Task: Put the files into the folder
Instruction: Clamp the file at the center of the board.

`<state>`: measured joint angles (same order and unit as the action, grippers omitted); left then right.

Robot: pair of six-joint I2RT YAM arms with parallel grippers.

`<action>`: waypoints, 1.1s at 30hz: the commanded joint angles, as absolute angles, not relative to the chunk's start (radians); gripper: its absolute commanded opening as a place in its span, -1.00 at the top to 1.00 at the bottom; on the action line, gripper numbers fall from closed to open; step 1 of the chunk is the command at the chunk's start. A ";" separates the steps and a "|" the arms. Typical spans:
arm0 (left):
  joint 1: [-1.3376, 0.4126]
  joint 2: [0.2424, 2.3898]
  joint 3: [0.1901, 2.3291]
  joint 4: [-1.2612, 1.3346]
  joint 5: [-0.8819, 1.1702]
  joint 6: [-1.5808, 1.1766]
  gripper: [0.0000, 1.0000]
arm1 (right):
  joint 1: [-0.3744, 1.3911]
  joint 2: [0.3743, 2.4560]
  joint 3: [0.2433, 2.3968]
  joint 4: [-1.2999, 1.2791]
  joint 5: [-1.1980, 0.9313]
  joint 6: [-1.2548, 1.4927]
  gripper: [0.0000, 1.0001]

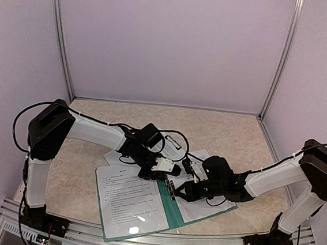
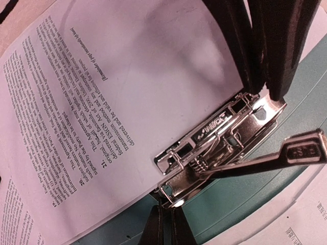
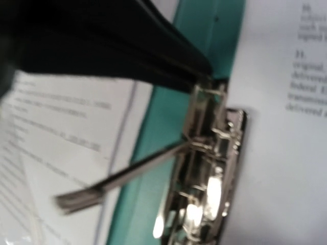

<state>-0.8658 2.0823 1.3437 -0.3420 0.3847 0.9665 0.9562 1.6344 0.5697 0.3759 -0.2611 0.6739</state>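
The teal folder (image 1: 172,213) lies open at the near middle of the table, with a printed sheet of the files (image 1: 127,200) on its left half and another sheet (image 1: 204,212) on its right half. Its metal clip (image 2: 219,135) holds the right sheet's edge (image 2: 127,92), and the lever (image 2: 265,159) stands raised. My left gripper (image 2: 171,224) is shut, its tips against one end of the clip. My right gripper (image 2: 254,66) comes from the other side with fingers almost together at the clip's other end. The blurred right wrist view shows the clip (image 3: 214,168) and the teal spine (image 3: 153,153).
More loose sheets (image 1: 173,146) lie on the marble tabletop behind the folder, under the left arm. An aluminium rail (image 1: 141,236) runs along the near edge. Pale booth walls close in the back and both sides. Black cables loop over both arms.
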 commanded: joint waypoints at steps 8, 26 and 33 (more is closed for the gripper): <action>-0.877 2.151 1.324 -0.454 0.349 0.946 1.00 | 0.968 1.559 0.584 0.342 -0.226 0.696 0.30; -0.877 2.153 1.328 -0.457 0.349 0.943 1.00 | 0.967 1.556 0.609 0.404 -0.259 0.718 0.17; -0.878 2.155 1.328 -0.459 0.350 0.942 1.00 | 0.966 1.572 0.637 0.398 -0.249 0.722 0.17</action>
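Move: The right hand's closed fingers hang just over the near end of the folder's metal clamp, whose middle lies about 3 cm ahead, 2 cm left and 2 cm lower. The clamp's raised lever tip is roughly 3 cm to the left and 1 cm back; the right file's middle is some 4 cm ahead and 8 cm right. The left hand rests at the far end, with the clamp's middle about 4 cm back and 2 cm left of it, nearly level. Upward, away from the clamp's near end, the right hand rises a good 3.5 cm in two short lifts, drifting about 1.5 cm left. Between the lifts it nearly halts while its shut fingers spread to a bit under half open; the wrist barely turns. The left hand holds still, its closed fingertips still on the clamp's far end. ##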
